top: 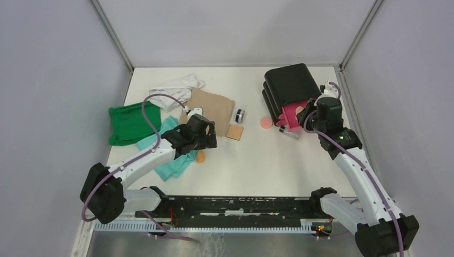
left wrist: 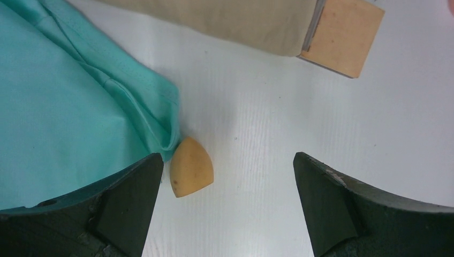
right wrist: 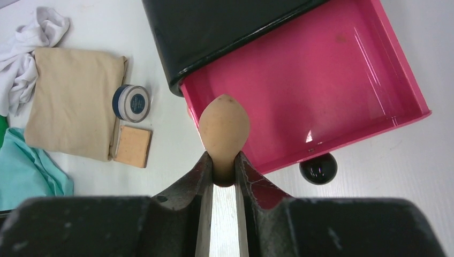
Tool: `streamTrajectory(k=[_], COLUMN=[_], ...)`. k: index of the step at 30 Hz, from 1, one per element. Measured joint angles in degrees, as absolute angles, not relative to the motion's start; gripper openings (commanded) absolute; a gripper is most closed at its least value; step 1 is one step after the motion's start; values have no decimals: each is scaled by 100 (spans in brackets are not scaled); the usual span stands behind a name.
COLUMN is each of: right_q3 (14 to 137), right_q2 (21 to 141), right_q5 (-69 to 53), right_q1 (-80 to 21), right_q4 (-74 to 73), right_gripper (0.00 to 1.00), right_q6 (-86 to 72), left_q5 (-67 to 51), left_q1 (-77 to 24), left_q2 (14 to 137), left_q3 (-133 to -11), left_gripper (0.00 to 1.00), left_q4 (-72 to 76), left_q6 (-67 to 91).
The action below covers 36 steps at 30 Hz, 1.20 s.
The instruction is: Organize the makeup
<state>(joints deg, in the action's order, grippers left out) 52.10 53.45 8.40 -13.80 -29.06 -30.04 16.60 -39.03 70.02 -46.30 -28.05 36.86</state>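
My right gripper [right wrist: 222, 160] is shut on a tan egg-shaped sponge [right wrist: 224, 128], held over the front left corner of the open pink drawer [right wrist: 321, 80]; this gripper shows in the top view [top: 308, 113]. My left gripper [left wrist: 226, 158] is open and empty, low over a yellow-tan pointed sponge [left wrist: 190, 167] that lies beside its left finger, against the teal cloth [left wrist: 64, 107]. The tan square pad [top: 234, 131], small dark round jar [top: 240, 115], salmon-pink puff [top: 266, 123] and clear vial [top: 289, 133] lie on the table.
The black box [top: 289, 85] stands at the back right with its pink drawer [top: 292, 113] pulled out. Green [top: 131, 123], white [top: 174, 88] and tan [top: 211, 107] cloths lie at the back left. A glossy black ball [right wrist: 318, 168] sits by the drawer front.
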Motion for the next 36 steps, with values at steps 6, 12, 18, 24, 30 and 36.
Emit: streamTrajectory(k=[6, 12, 18, 24, 30, 36], right_q3=[5162, 5153, 5155, 5358, 5531, 5533], right_q2=[5815, 6077, 5953, 5419, 4908, 4873], right_q5=[694, 709, 720, 733, 705, 698], right_q1=[-1223, -1160, -1153, -1151, -1151, -1151], right_q4=[-2609, -2508, -2508, -2781, -2849, -3052], right_gripper=[54, 68, 69, 70, 70, 70], right_q6=[-3013, -3107, -3098, -3011, -2969, -2943], left_q5=[1756, 1793, 1739, 1640, 1708, 1920], left_q1=[-3903, -3903, -3903, -3905, -3916, -3931], left_q2=[7404, 7319, 7242, 7078, 7089, 7397], left_q3=[-4628, -4598, -4388, -4064, -3789, -3675], left_gripper=[100, 93, 88, 81, 68, 54], left_q4=[-3072, -3063, -2902, -2698, -2451, -2405], left_q6=[3693, 3704, 3704, 3704, 3990, 4178])
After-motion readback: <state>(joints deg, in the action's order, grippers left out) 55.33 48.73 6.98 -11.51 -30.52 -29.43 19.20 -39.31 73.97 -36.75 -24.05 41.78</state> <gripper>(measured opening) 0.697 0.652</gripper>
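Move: Hanging in the right fingers, the peach sponge is bound for the open drawer's near left corner, about 3 cm ahead, 1 cm left and 6 cm down; the drawer's knob is roughly 4 cm right and 1 cm ahead, the pink puff 12 cm left and 4 cm ahead. From the empty left hand, the orange sponge lies some 2 cm back, 3 cm left, 9 cm below; the teal cloth is 12 cm left and 1 cm ahead, the tan square 8 cm right and 6 cm ahead. Dipping forward and down over the drawer's near left corner, about 3 cm each way, the right hand opens and lets go of the peach sponge, then backs off and rises some 7 cm, fingers open. The left hand sinks about 7 cm in two stages, easing back and left towards the orange sponge and narrowing its fingers to roughly two thirds open. ##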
